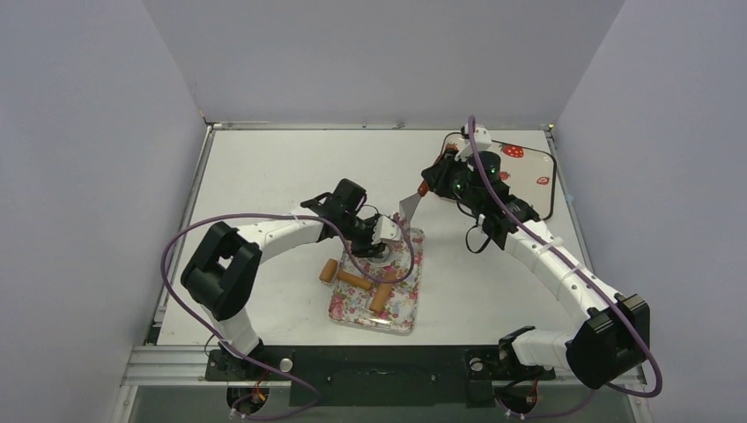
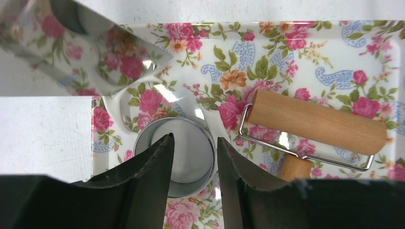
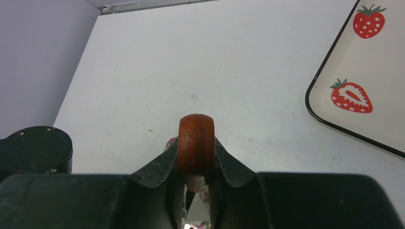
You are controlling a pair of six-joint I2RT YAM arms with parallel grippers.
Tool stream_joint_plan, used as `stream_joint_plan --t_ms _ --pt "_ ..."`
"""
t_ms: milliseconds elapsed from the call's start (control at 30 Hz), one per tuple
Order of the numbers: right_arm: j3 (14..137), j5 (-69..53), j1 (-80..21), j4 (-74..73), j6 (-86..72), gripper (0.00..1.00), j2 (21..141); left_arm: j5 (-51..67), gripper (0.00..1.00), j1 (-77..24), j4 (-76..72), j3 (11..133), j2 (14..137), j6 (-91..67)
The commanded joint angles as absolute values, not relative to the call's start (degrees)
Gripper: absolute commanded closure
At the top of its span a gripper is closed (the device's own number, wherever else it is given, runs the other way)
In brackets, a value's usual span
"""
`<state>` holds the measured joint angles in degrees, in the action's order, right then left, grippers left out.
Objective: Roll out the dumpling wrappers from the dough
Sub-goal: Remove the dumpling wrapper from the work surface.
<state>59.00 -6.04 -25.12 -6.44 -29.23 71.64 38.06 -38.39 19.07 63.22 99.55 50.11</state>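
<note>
In the left wrist view a silver metal ring (image 2: 143, 143) stands on the floral tray (image 2: 334, 52), with a flat white round of dough, a dumpling wrapper (image 2: 193, 150), inside it. A thin whitish patch of dough (image 2: 210, 125) lies around the ring. My left gripper (image 2: 194, 139) hangs open just above the ring, touching nothing; from above it sits over the tray's far end (image 1: 388, 236). My right gripper (image 3: 196, 160) is shut on the spatula's red handle (image 3: 196, 138). The shiny blade (image 1: 410, 208) points at the tray's far corner and mirrors the flowers (image 2: 95, 52).
A brown wooden roller (image 2: 315, 119) with a wire frame lies on the tray right of the ring (image 1: 381, 300). A white tray with strawberries (image 3: 367, 62) sits at the table's far right (image 1: 528, 172). Walls close in the table on three sides.
</note>
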Motion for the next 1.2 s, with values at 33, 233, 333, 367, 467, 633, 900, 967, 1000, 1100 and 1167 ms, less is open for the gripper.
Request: stream_joint_plan --t_ms 33,233,333,367,467,633,900,967,1000,1100,1167 --pt "64.1 -8.8 -25.2 -2.7 -29.9 1.00 72.3 40.6 0.64 -37.7 24.8 65.9 96.3 45.6" --pt "61.3 -9.0 -23.2 -3.4 -28.6 1.00 71.9 22.2 0.64 -37.3 13.9 65.7 94.4 19.6" --pt "61.3 -9.4 -23.1 -3.1 -28.5 1.00 73.3 5.8 0.65 -37.3 13.5 66.3 93.7 2.9" --pt "61.3 -9.7 -23.1 -2.6 -28.8 1.00 73.7 2.5 0.65 -37.3 15.6 67.6 93.9 -1.3" --pt "60.8 -10.1 -23.1 -1.8 -29.0 1.00 74.1 1.0 0.62 -37.5 19.2 69.8 94.9 -8.4" --pt "60.3 -10.0 -23.0 -1.2 -28.7 1.00 74.0 -1.0 0.61 -38.8 18.9 68.5 96.1 -13.5" --pt "59.6 -10.0 -22.9 -0.5 -29.2 1.00 73.9 -1.5 0.66 -39.3 15.4 68.5 99.5 -7.7" --pt "59.5 -10.0 -22.9 -0.5 -29.2 1.00 74.0 -0.5 0.66 -39.8 14.4 67.9 99.6 -6.8" --pt "59.3 -10.0 -22.9 -0.5 -29.3 1.00 74.0 -0.5 0.66 -40.2 14.3 67.6 99.6 -6.6" --pt "58.9 -10.0 -22.8 -0.5 -29.5 1.00 73.9 -0.1 0.66 -40.5 14.4 66.8 99.9 -6.2" --pt "58.4 -10.0 -22.8 -0.5 -29.6 1.00 73.6 0.0 0.66 -40.5 14.5 66.3 100.0 -6.1"
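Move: The dough scrap bulging at the cutter's left rim lies about 4 cm ahead of the left gripper, 5 cm to its left and 6 cm below. The ring cutter is about 2 cm ahead, 2 cm left and 5 cm down, the rolling pin's big roller about 8 cm back, level sideways and 5 cm below. The scraper blade hangs some 8 cm ahead and 6 cm right, near gripper height. From the right gripper the scrap lies about 6 cm back, 16 cm left and 21 cm below. Swing the left gripper forward about 6 cm and some 4 cm left, off the cutter's near side and around to its far-left rim, turning it counter-clockwise about 65 degrees. Let it rise roughly 3 cm on the way, then sink back towards the dough scrap, fingers kept partly open. Keep the scraper gripped in the right hand, easing down slightly at the end. ##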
